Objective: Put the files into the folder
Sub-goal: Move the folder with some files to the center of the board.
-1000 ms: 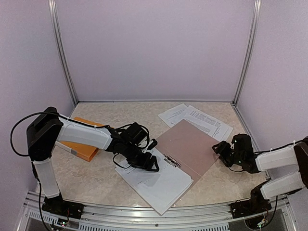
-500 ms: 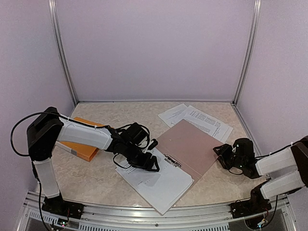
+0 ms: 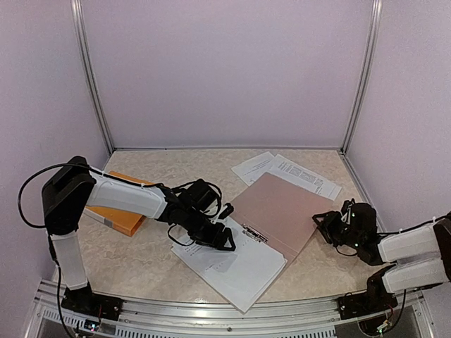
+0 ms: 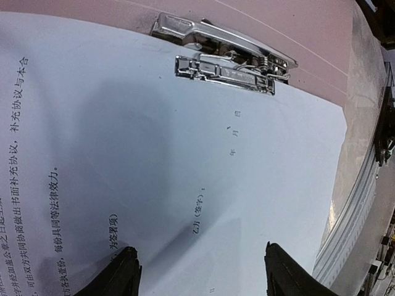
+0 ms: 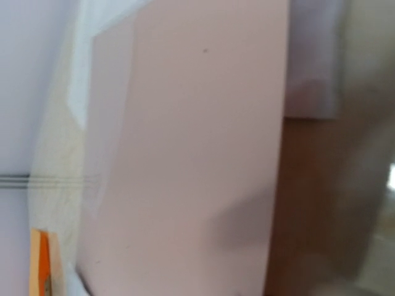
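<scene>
The folder lies open in the middle of the table, its pink cover (image 3: 278, 208) (image 5: 185, 154) spread to the right. The files (image 3: 236, 267) (image 4: 185, 154), white sheets with small black print, lie on its left half. Their top edge is by the metal clip (image 3: 252, 235) (image 4: 225, 58). My left gripper (image 3: 211, 238) (image 4: 200, 274) is open, with its two fingertips down on the top sheet. My right gripper (image 3: 326, 225) sits at the cover's right corner. Its wrist view is blurred and filled by the cover, so its fingers do not show.
More printed sheets (image 3: 289, 172) lie at the back right, partly under the pink cover. An orange book-like block (image 3: 116, 213) rests at the left under my left arm. Walls close in the table at the back and on both sides.
My right gripper has shifted slightly down and right along the cover's right corner, and the cover's right edge looks a little raised. The left gripper stays on the sheets.
</scene>
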Controlling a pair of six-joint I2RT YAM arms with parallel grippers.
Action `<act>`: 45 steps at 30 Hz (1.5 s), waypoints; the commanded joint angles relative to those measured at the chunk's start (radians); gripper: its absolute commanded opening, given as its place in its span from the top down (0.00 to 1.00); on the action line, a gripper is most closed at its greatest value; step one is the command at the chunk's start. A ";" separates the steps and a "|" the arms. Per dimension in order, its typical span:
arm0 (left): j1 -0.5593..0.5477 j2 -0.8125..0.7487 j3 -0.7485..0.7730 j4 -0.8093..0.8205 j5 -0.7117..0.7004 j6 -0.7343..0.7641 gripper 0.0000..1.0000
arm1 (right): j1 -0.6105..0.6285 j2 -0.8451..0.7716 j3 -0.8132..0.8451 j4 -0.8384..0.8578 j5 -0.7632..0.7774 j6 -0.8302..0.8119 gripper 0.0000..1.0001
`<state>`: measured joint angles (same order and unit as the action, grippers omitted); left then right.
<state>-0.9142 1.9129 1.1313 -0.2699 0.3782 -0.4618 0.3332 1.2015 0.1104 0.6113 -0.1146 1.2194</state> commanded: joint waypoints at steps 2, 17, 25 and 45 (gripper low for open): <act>-0.012 0.093 -0.040 -0.111 -0.036 0.015 0.34 | -0.008 -0.073 0.003 0.014 -0.058 -0.114 0.61; 0.017 0.097 -0.038 -0.175 -0.054 0.050 0.35 | -0.004 -0.031 0.050 -0.153 -0.037 -0.230 0.67; 0.055 0.074 -0.084 -0.272 -0.054 0.113 0.38 | 0.108 -0.126 0.018 -0.214 0.051 -0.204 0.68; 0.140 -0.050 -0.233 -0.250 -0.129 -0.014 0.38 | 0.363 0.006 0.046 -0.171 0.203 -0.084 0.88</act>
<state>-0.7940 1.8091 0.9958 -0.3023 0.3992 -0.4332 0.6357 1.1622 0.1284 0.4244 0.0326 1.1049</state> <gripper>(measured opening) 0.619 0.126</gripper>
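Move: The left fingertips rest on the clipped files, whose middle lies about 4 cm back and level sideways; the folder's metal clip is 4 cm ahead and 7 cm right, the board's centre roughly 9 cm ahead. From the right hand, at the bare cover's edge, the board's centre lies some 25 cm left, the cover's middle 9 cm left and 2 cm ahead, the loose sheets 14 cm ahead and 7 cm left, all about 3 cm lower. Left fingertips drag the files about 5 cm left; right fingers close at the cover, going left and back. ##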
